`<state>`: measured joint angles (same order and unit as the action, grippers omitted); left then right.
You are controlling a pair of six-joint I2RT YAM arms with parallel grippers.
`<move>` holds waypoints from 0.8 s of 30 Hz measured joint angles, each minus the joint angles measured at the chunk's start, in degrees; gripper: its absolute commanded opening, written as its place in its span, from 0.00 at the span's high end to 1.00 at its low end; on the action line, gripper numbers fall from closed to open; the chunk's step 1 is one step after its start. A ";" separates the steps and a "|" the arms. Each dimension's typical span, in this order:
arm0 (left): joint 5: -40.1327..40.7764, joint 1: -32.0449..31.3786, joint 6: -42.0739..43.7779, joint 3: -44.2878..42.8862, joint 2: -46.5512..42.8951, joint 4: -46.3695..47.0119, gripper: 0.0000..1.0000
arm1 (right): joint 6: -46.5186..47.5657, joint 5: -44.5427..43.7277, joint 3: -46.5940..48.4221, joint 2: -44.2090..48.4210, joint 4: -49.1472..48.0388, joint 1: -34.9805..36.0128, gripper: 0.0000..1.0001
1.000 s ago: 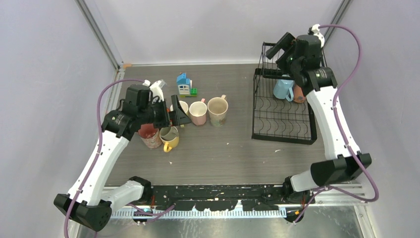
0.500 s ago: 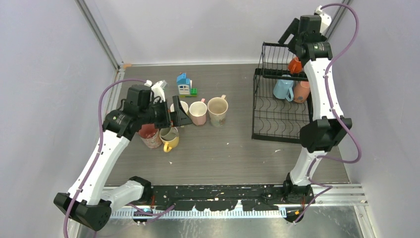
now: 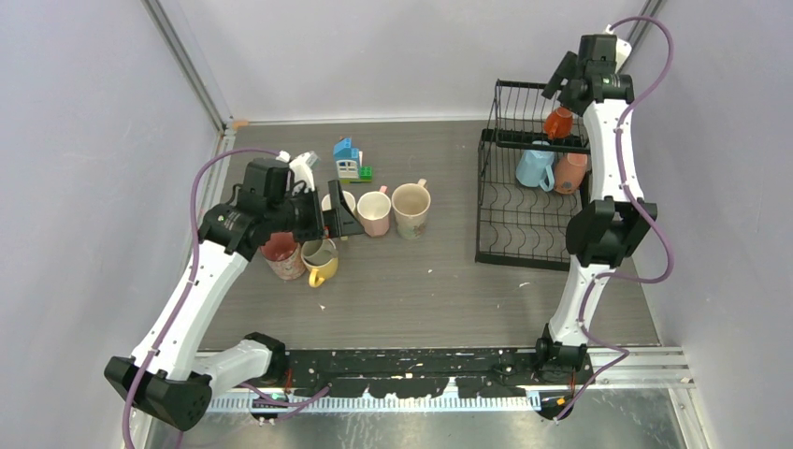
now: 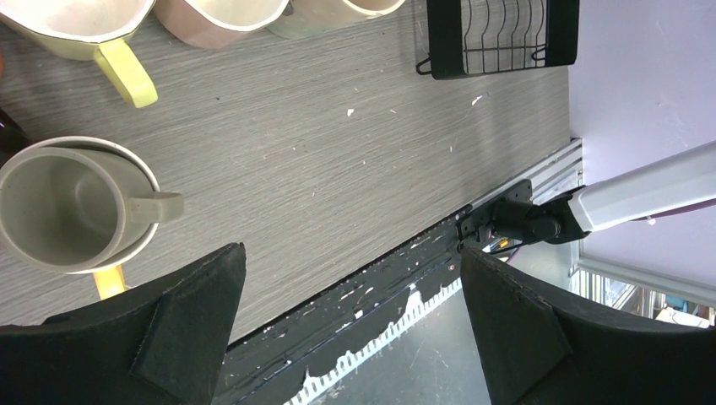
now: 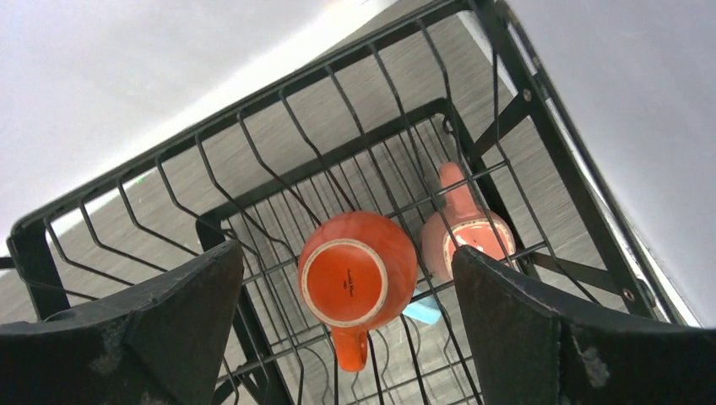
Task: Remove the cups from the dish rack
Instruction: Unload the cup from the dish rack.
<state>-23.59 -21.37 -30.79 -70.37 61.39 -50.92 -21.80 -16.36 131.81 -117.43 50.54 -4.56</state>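
The black wire dish rack [image 3: 483,201] stands at the back right. An orange cup [image 3: 558,123] lies upside down on its upper shelf. A light blue cup [image 3: 534,168] and a pink cup [image 3: 569,172] sit on the base below. My right gripper [image 3: 561,86] hovers open above the upper shelf. In the right wrist view the orange cup [image 5: 357,270] shows between its fingers, untouched. Left of centre, my left gripper [image 3: 341,217] hangs open over a group of cups on the table. It holds nothing.
On the table stand a cream cup [image 3: 341,202], a pink cup [image 3: 374,212], a beige cup [image 3: 411,208], a dark red cup [image 3: 283,254] and a grey cup nested in a yellow one [image 3: 321,262]. A toy house [image 3: 349,159] stands behind them.
My right arm has moved down and back, carrying its open gripper from beside the rack's upper shelf to above the orange cup. The left arm has barely moved.
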 measured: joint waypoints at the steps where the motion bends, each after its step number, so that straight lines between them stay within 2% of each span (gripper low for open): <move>1: 0.00 0.00 0.00 0.00 0.00 0.00 0.00 | 0.37 0.26 0.11 -0.15 0.42 0.02 0.05; 7: 0.00 0.00 0.00 0.00 0.00 -0.07 0.00 | 2.36 2.23 1.31 -1.44 2.78 0.22 0.16; 20: 0.00 0.00 -0.02 0.00 0.00 -0.11 0.00 | 3.78 2.47 3.02 -5.07 6.36 0.31 0.31; 24: 0.00 0.00 -0.02 0.00 0.00 -0.11 0.00 | 4.04 2.25 3.39 -5.40 6.91 0.31 0.32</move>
<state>-23.59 -21.37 -30.81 -70.37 61.39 -51.03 -17.76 -14.11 135.20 -122.83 57.45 -4.25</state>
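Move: The orange cup stands upside down on the rack's upper tier, about 7 cm below the right hand and 2 cm ahead, sideways in line. On the lower tier, both roughly 22 cm below the hand, the blue cup is some 5 cm back and 3 cm left, the terracotta cup about 6 cm back and 5 cm right. From the left hand the orange cup lies some 33 cm ahead, 50 cm right and 5 cm below. The right hand sinks about 5 cm towards the orange cup, tipping 10 degrees downward, fingers part-closing around its sides. ##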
